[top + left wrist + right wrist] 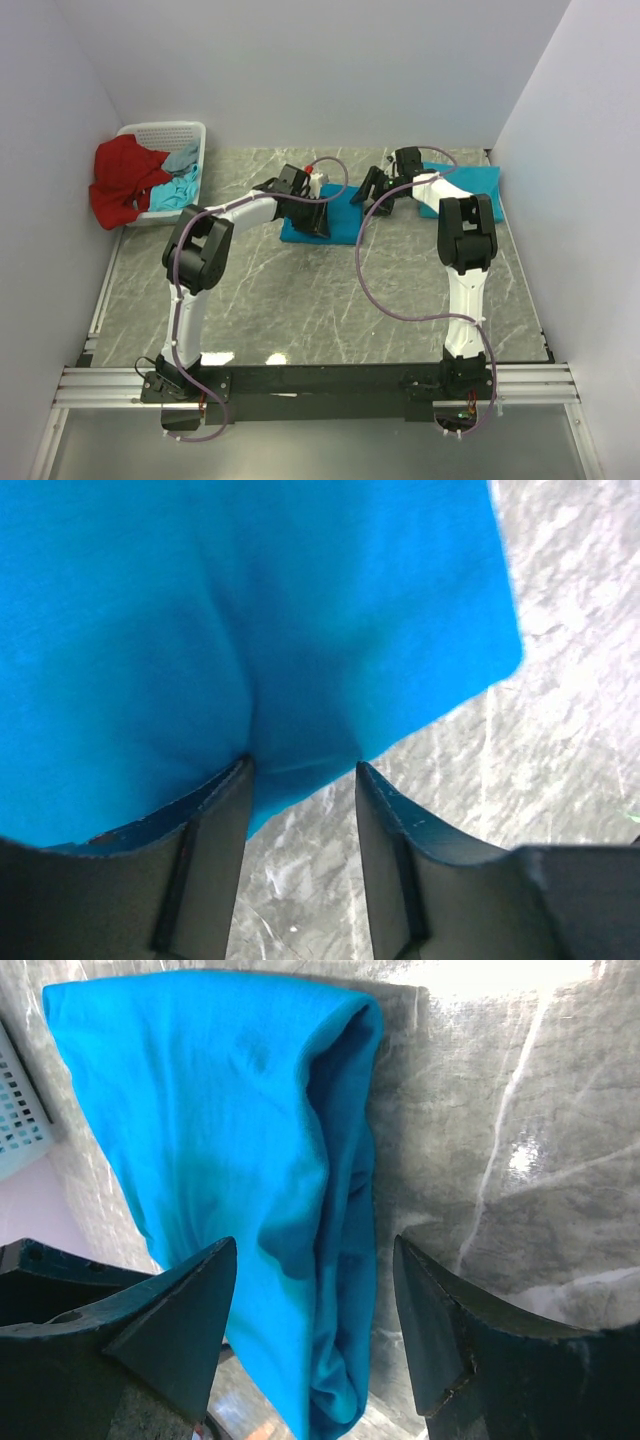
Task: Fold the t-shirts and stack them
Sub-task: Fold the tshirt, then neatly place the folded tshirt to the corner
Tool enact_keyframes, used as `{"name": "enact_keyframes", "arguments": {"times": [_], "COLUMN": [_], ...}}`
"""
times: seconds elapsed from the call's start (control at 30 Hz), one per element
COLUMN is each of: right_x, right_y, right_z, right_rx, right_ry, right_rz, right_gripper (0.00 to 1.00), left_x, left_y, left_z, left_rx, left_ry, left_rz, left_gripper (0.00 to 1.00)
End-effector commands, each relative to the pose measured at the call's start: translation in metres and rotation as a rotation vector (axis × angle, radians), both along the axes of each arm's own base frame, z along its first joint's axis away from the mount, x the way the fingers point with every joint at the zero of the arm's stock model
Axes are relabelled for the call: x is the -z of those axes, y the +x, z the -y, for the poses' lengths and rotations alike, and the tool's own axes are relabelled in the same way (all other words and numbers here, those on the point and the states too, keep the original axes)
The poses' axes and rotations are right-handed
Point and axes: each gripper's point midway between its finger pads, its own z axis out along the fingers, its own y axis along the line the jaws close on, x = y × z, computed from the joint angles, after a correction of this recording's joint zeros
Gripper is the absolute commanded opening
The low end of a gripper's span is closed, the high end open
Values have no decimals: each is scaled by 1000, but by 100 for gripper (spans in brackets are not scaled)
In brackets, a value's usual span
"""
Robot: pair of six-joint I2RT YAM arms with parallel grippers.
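Note:
A folded teal-blue t-shirt [335, 222] lies on the marble table between my two grippers. My left gripper [314, 214] is down on its left part. In the left wrist view the left gripper [303, 768] has its jaws apart, with both tips pressing into the shirt [250, 610] near its edge, and the cloth puckers between them. My right gripper [374, 189] is at the shirt's right edge. In the right wrist view the right gripper [315, 1250] is partly open and straddles the shirt's doubled edge [340, 1260] without closing on it. A second folded t-shirt [470, 185] lies at the back right.
A white basket [165, 132] stands at the back left corner, and its mesh wall [20, 1110] also shows in the right wrist view. A red cloth [120, 185] hangs over its rim beside light teal cloth [180, 185]. White walls enclose the table on three sides.

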Motion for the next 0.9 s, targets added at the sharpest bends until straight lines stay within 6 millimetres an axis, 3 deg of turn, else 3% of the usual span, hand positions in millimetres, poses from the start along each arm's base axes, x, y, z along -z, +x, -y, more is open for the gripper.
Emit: {"name": "enact_keyframes", "arguments": {"times": [0.0,0.13,0.27,0.47,0.8,0.87], "right_x": [36,37,40,42,43,43], "right_y": [-23,-23,-24,-23,-21,-20], "right_z": [-2,-4,-9,-9,-4,-4], "right_rx": [-6,-10,-18,-7,34,36], "right_ry": [-46,-46,-51,-61,-91,-98], "right_rz": [-136,-138,-142,-148,-147,-147], "right_gripper": [71,71,71,71,70,70], "left_x": [-62,-93,-89,-50,6,10], "left_y": [8,16,19,14,-7,-9], "left_z": [11,20,31,51,54,54], "left_rx": [27,33,41,53,72,68], "left_ry": [-86,-139,-174,-168,-103,-106], "left_rz": [119,165,129,55,-30,-35], "left_gripper": [52,54,54,53,52,52]}}
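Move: The left fingertips rest just inside the t-shirt's near edge. The shirt's middle is about 5 cm ahead of the left hand, level sideways and some 2 cm below; its near right corner is roughly 8 cm to the right and 1 cm back. From the right hand, straddling the shirt's right edge, the shirt's middle is about 10 cm left and 3 cm back. The finished shirt lies some 20 cm to the right hand's right and 2 cm ahead. The left fingertips come off the t-shirt and set down again on its near edge, about 5 cm farther right, close to the near right corner: up some 6 cm, over to the right, then back down, fingers staying half open. Meanwhile the open right hand eases about 1 cm left, one finger over the cloth, the other coming up against the right edge. ##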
